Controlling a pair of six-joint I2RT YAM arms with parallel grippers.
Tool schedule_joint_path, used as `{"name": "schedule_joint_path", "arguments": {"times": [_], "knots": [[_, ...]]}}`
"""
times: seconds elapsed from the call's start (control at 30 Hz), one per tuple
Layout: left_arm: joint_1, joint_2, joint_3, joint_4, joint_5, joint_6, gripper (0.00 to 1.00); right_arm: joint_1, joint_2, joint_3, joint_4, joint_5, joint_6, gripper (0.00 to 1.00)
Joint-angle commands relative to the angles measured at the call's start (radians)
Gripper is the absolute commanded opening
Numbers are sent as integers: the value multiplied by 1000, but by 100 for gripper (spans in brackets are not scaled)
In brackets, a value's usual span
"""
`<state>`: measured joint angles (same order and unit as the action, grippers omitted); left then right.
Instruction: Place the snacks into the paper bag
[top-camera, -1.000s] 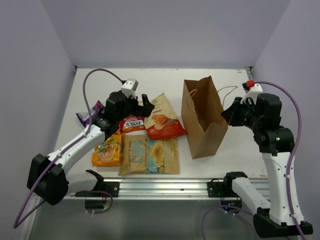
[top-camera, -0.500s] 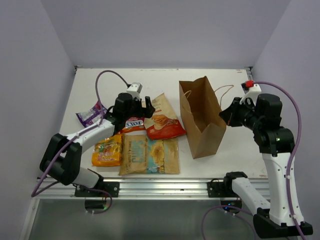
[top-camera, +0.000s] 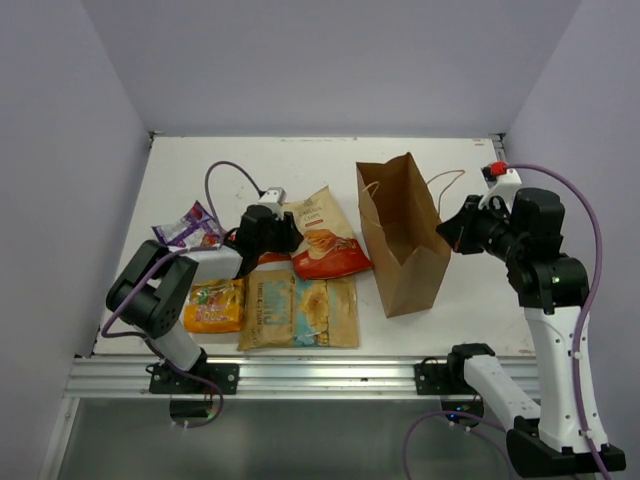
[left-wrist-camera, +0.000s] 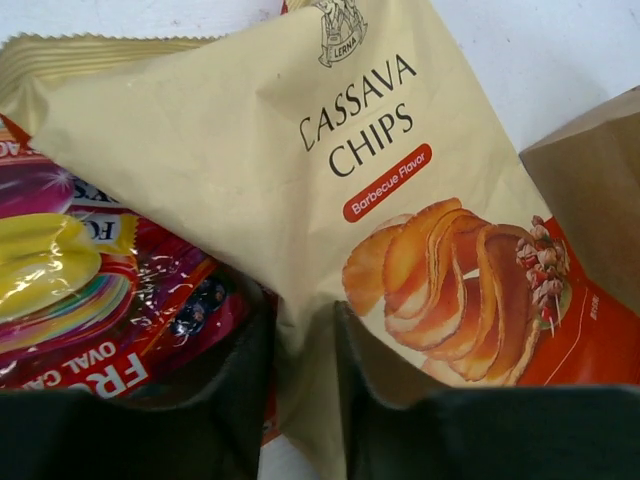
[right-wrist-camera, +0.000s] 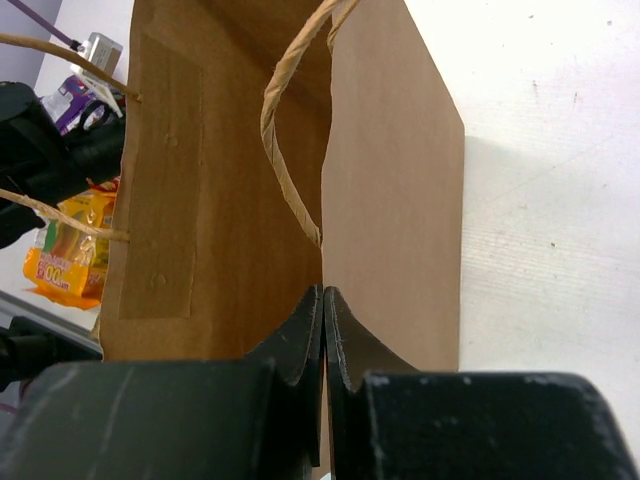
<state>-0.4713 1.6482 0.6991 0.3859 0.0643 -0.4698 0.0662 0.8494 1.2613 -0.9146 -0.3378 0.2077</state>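
The red-and-cream cassava chips packet (top-camera: 327, 243) lies left of the brown paper bag (top-camera: 402, 240), which stands upright with its mouth open. My left gripper (top-camera: 287, 233) is low on the packet's left edge. In the left wrist view it (left-wrist-camera: 302, 318) is shut on a fold of the packet (left-wrist-camera: 330, 170). My right gripper (top-camera: 456, 231) is shut on the bag's right wall near the rim; the right wrist view shows the gripper (right-wrist-camera: 323, 300) pinching the bag's paper (right-wrist-camera: 390, 180). A twine handle (right-wrist-camera: 285, 140) hangs just above.
A small red candy packet (left-wrist-camera: 110, 310) lies partly under the cassava packet. The tan-and-blue packet (top-camera: 298, 310) and the orange-yellow packet (top-camera: 215, 305) lie near the front edge. The purple packet (top-camera: 185, 226) lies at the left. A metal rail (top-camera: 320, 375) runs along the front.
My left arm has folded down and in, bringing its gripper down onto the cassava packet's left edge. The bag's top shifted slightly left. The right arm has barely moved.
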Motion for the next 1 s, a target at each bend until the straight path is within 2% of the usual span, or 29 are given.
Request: {"name": "schedule_joint_path", "arguments": {"times": [0.0, 0.07, 0.1, 0.17, 0.37, 0.43, 0.53, 0.67, 0.77, 0.97], "knots": [[7, 48, -1, 165, 22, 2, 31, 1, -7, -11, 40, -36, -7, 0], [7, 56, -1, 186, 43, 8, 14, 1, -10, -19, 37, -36, -10, 0], [7, 52, -3, 194, 45, 8, 0, 1, -12, -23, 36, -35, -13, 0], [7, 12, -12, 194, 29, 7, 0, 1, -15, -26, 29, -33, -17, 0], [3, -312, -9, 75, -78, 19, 0, 1, -15, -28, 22, -36, -25, 0], [3, -420, 66, -7, -80, 26, 0, 1, -15, -26, 20, -33, -27, 0], [-3, -488, 224, -109, -37, 30, 0, 1, -18, -31, 20, -33, -30, 0], [-53, -499, 434, -202, -20, 59, 0, 1, -24, -40, 17, -33, -33, 0], [-127, -478, 632, -241, -60, 98, 0, 1, -27, -48, 19, -36, -33, 0], [-230, -374, 867, -278, -69, 106, 0, 1, -32, -48, 17, -43, -33, 0]]}}
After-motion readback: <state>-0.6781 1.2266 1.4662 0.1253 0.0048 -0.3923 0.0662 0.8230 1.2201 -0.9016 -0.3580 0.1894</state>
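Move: The left hand's half-open fingers straddle the cassava chips' left part; the packet's middle is about 6 cm right, 1 cm ahead and 1 cm lower. The red candy pack lies about 6 cm left, level fore and aft, and the tan-blue snack bag 17 cm back, 2 cm right. The paper bag stands some 22 cm right, 6 cm back. From the right hand, the chips are about 24 cm left, 15 cm ahead, 27 cm below. Left fingers shut on the cassava chips, then sweep them up about 48 cm, tipping upward some 50 degrees. ##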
